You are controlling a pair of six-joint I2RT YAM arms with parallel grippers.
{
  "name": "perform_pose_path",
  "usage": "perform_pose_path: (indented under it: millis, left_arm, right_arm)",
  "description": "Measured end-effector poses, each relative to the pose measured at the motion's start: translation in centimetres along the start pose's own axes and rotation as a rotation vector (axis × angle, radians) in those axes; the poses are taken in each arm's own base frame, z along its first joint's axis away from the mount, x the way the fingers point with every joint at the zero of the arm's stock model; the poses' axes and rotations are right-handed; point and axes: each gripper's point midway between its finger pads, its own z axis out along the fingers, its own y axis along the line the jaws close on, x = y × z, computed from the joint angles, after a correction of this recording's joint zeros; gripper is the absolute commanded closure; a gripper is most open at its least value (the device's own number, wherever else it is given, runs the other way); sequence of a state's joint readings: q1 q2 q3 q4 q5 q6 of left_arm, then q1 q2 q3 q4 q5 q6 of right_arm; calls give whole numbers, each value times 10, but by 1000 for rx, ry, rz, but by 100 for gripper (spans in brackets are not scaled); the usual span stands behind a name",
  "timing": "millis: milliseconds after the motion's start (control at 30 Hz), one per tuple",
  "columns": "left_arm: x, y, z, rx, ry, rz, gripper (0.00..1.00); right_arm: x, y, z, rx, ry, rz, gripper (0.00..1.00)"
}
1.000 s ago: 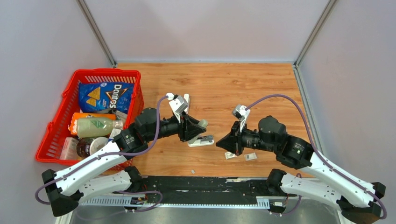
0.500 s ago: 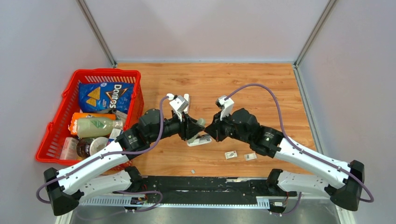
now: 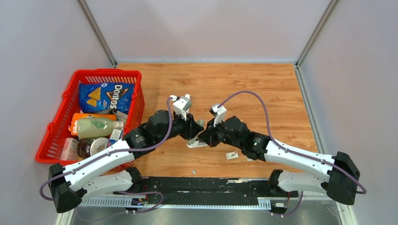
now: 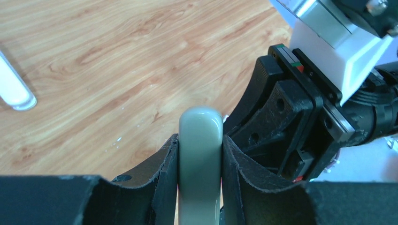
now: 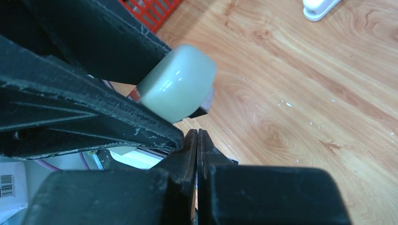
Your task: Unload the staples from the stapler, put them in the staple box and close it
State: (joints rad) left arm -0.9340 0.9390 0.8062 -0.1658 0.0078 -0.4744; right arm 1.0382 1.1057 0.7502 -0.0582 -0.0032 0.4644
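Note:
The stapler has a grey-green top (image 3: 201,123) and a white base (image 3: 194,143). My left gripper (image 3: 193,130) is shut on it and holds it well above the table. In the left wrist view the grey-green top (image 4: 200,154) is pinched between both pads. My right gripper (image 3: 202,136) is shut, its tip right against the stapler's underside. In the right wrist view its fingertips (image 5: 191,145) meet with nothing visible between them, just below the stapler's rounded end (image 5: 177,83). A small white printed packet lies on the table by the right arm. A tinier piece (image 3: 194,172) lies near the front edge.
A red basket (image 3: 108,71) holding a chip bag, bottles and packets stands at the left. A white object (image 3: 187,100) lies just behind the left gripper; it also shows in the left wrist view (image 4: 14,91) and the right wrist view (image 5: 319,7). Grey walls enclose the table.
My right arm has swung left, from over the packet on the table to the stapler. My left gripper has kept hold of the stapler and shifted slightly.

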Motion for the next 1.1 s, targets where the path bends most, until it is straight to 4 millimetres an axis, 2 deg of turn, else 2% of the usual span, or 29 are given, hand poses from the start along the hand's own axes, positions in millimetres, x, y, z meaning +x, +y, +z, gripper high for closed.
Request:
perform_pose_path:
  millis: [567, 900, 1100]
  left_arm:
    - [47, 41, 20, -208, 144, -73, 100]
    - [68, 56, 29, -281, 209, -86, 100]
    - [72, 63, 31, -308, 221, -99, 100]
  right_arm:
    - [63, 2, 29, -145, -6, 104, 100]
    - [72, 15, 45, -245, -22, 117, 100]
    - [77, 21, 50, -300, -26, 123, 100]
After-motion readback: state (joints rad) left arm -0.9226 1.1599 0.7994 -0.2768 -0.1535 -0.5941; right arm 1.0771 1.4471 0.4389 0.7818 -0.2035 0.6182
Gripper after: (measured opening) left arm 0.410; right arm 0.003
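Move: The left gripper already holds the green stapler by its cap. The stapler's open base lies about 4 cm back, 1 cm right and 5 cm below the left hand, and some 2 cm left, 1 cm back and 2 cm below the closed right fingertips. The white stapler rests about 25 cm ahead of the left hand, 6 cm left and 22 cm lower. The small box sits about 13 cm right of the right hand, 2 cm back and 17 cm down. Bring the left gripper down about 10 cm towards the table, easing slightly forward and turning it some 20 degrees, and keep its grip on the green stapler's cap. Take the shut right fingers down with it some 7 cm and then mostly left about 5 cm, drawing a little back, to work the tips against the stapler's open base below the left fingers. ##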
